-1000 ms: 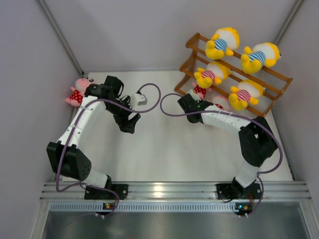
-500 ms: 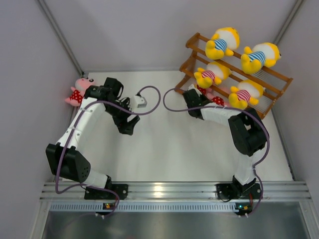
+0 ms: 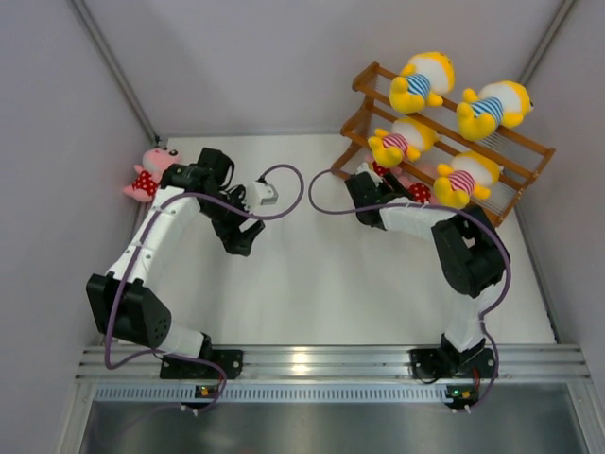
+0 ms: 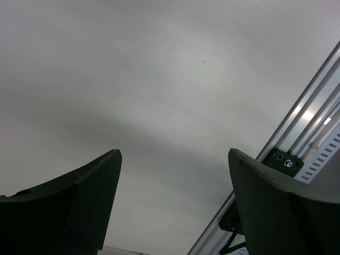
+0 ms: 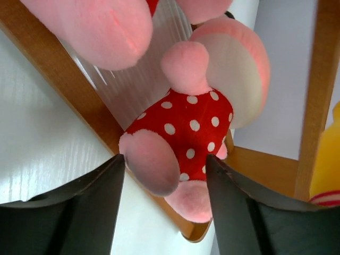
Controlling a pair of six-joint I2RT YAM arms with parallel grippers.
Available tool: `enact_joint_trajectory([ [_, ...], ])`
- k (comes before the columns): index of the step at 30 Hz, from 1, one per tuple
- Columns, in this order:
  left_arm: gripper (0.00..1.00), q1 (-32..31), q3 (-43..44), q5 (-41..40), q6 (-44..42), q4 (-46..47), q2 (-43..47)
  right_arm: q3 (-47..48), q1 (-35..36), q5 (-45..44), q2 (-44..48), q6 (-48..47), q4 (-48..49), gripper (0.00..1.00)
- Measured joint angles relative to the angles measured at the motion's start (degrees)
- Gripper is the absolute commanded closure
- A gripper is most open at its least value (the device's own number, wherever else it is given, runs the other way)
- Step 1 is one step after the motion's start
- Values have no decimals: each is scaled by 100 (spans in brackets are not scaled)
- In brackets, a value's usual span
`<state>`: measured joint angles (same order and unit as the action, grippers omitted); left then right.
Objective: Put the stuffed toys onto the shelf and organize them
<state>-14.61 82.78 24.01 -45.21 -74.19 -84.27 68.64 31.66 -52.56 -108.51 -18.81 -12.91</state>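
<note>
The brown wooden shelf [image 3: 526, 148] stands at the back right, with two yellow stuffed toys in blue stripes [image 3: 423, 80] [image 3: 492, 106] on its top tier. Two yellow ones in pink stripes [image 3: 402, 140] [image 3: 463, 177] sit on the middle tier. My right gripper [image 3: 365, 185] is at the shelf's lowest tier. In the right wrist view its jaws [image 5: 164, 158] stand open around a foot of a pink red-dotted toy [image 5: 191, 122], which rests on the slats and rail [image 5: 64, 79]. A second pink toy [image 5: 95, 26] lies beside it. Another pink toy [image 3: 149, 172] lies by the left wall. My left gripper [image 3: 244, 236] [image 4: 174, 151] is open and empty.
The near aluminium rail [image 4: 297, 133] shows past the left fingers. White walls close in on both sides, and the left arm's wrist is close to the pink toy at the left wall. A purple cable [image 3: 284, 184] loops along each of the two arms.
My right gripper carried the pink toy onto the shelf's lowest tier, then its jaws opened off it. The left arm has barely shifted.
</note>
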Motion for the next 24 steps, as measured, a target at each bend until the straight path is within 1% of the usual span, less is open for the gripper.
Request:
enact_joint_trajectory([
  [2, 13, 0, -2, -225, 177, 162, -7, -57, 76, -15, 162, 33, -26, 30],
  [5, 13, 2, -52, -855, 540, 634, -105, -79, 256, -24, 433, 101, -24, 22],
  [10, 11, 26, -387, -2485, 1082, 1753, -468, -79, 560, -9, 901, 236, -74, 16],
  [13, 11, 212, -382, -3163, 1327, 2334, -852, -79, 649, 17, 1106, 308, -197, 15],
  [15, 12, 490, -118, -3403, 1513, 2557, -1270, -79, 684, 33, 1220, 361, -299, 14],
  [17, 12, 859, 354, -3565, 1687, 2771, -1790, -79, 737, 44, 1355, 413, -389, 14],
  [19, 11, 1279, 977, -3720, 1851, 3025, -2385, -81, 800, 55, 1484, 459, -463, 14],
  [24, 8, 1956, 2271, -4207, 2052, 3574, -3657, -164, 922, 74, 1742, 584, -581, 14],
])
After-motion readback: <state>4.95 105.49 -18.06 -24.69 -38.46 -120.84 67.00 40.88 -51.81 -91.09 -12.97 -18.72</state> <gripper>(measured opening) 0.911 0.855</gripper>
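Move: Out and to the left of the left hand sits the last pink toy, about 27 cm ahead, 37 cm left and some 12 cm lower. The right hand's half-open fingers are still around the near end of the pink toy just shelved, its middle about 6 cm ahead and 3 cm right, 1 cm lower. From the right hand, the other shelved pink toy is some 10 cm ahead and 8 cm left, level in height; the right striped yellow toy is about 4 cm ahead, 15 cm right and 13 cm above. Swinging fast out over the table, the left hand goes some 25 cm forward and nearly as far left towards the last pink toy, sinking about 6 cm, fingers wide open, turning about 55 degrees counter-clockwise and pointing more forward. Meanwhile the right hand opens wider and comes free of the shelved pink toy, rising about 9 cm and easing left and back from the rack. ##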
